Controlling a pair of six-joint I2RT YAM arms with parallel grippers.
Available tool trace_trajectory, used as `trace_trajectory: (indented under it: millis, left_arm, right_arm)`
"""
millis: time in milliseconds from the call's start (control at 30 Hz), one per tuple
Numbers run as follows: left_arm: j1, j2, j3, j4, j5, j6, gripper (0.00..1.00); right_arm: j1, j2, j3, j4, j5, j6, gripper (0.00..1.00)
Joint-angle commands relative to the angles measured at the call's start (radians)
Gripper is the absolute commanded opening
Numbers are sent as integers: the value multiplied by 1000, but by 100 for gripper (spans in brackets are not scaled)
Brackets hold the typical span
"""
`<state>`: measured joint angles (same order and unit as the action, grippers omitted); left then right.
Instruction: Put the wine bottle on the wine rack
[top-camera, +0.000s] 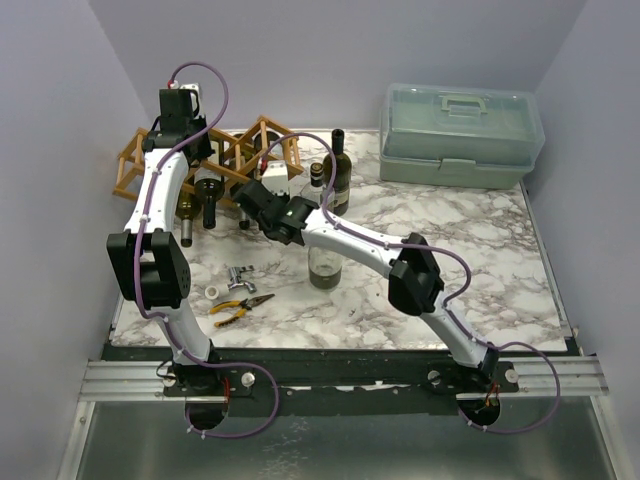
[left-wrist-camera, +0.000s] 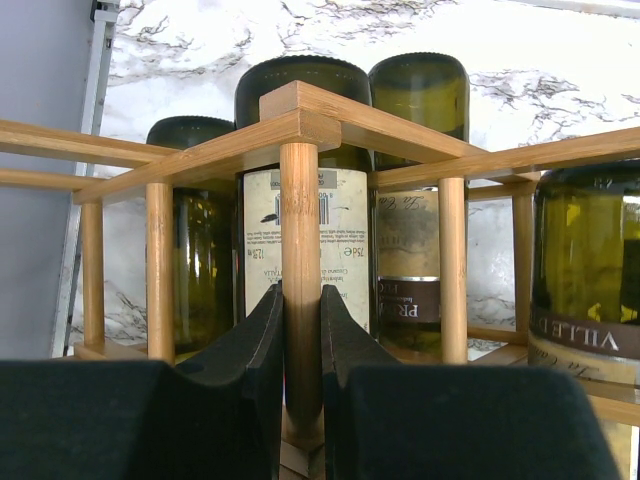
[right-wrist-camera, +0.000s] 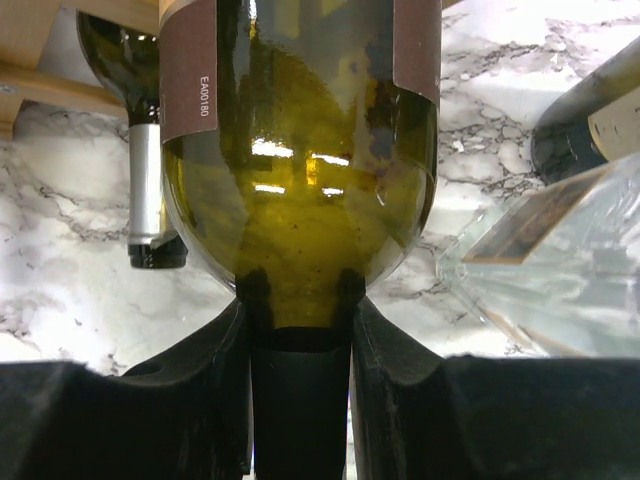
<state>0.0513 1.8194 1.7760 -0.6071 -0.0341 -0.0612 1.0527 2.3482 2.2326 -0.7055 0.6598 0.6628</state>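
The wine rack (top-camera: 225, 150), a light wooden lattice, stands at the back left of the marble table. Seen from the left wrist, my left gripper (left-wrist-camera: 300, 330) is shut on one upright stick of the wine rack (left-wrist-camera: 300, 200); in the top view this gripper (top-camera: 180, 112) sits over the rack. A green wine bottle (right-wrist-camera: 300, 180) with a brown label is held by its neck in my right gripper (right-wrist-camera: 300, 300), its body pointing away toward the rack. In the top view the right gripper (top-camera: 250, 197) is at the rack's front right.
Several green bottles (left-wrist-camera: 420, 200) lie in the rack's cells, necks toward the front (top-camera: 209, 205). One dark bottle stands behind my right arm and a clear bottle (top-camera: 325, 265) stands below it. A translucent toolbox (top-camera: 460, 135) is back right. Pliers (top-camera: 243, 305) and a metal fitting (top-camera: 238, 275) lie front left.
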Motion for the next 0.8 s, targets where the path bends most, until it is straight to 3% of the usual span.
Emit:
trace_trajectory:
  millis: [0, 267, 500, 600, 767]
  left_arm:
    - [12, 12, -31, -48, -1, 40, 0]
    - [12, 9, -35, -49, 8, 38, 0]
    - [12, 6, -32, -49, 15, 31, 0]
    - [12, 5, -30, -49, 18, 29, 0]
    - [12, 4, -31, -51, 23, 27, 0]
  right_arm:
    - [-23, 11, 76, 82, 42, -61, 1]
    - [-33, 70, 159, 135, 40, -133, 9]
    - [-33, 81, 166, 180, 63, -127, 25]
    - [-31, 92, 173, 206, 78, -139, 35]
    - [-31, 120, 208, 192, 79, -151, 63]
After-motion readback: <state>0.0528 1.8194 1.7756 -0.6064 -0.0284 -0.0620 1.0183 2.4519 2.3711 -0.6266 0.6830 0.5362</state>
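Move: At the right end of the rack, the free slot lies some 10 cm ahead of the right hand, hardly off to either side and about level; the bottle held by its neck already reaches into it. The neighbouring rack bottle has its middle roughly 8 cm ahead, 6 cm left and 6 cm below; the square clear bottle stands about 11 cm to the right, level with the hand. From the left hand the slot is some 14 cm right, about as far out and 9 cm lower. Pushing the bottle on by its neck, the right hand slides it forward about 3 cm deeper into the rack's end slot, slowing and sinking slightly. Its fingers then open and let go of the neck while the hand edges about 1 cm farther forward and rises a touch. The left hand stays put, still gripping the rack's top rod. ##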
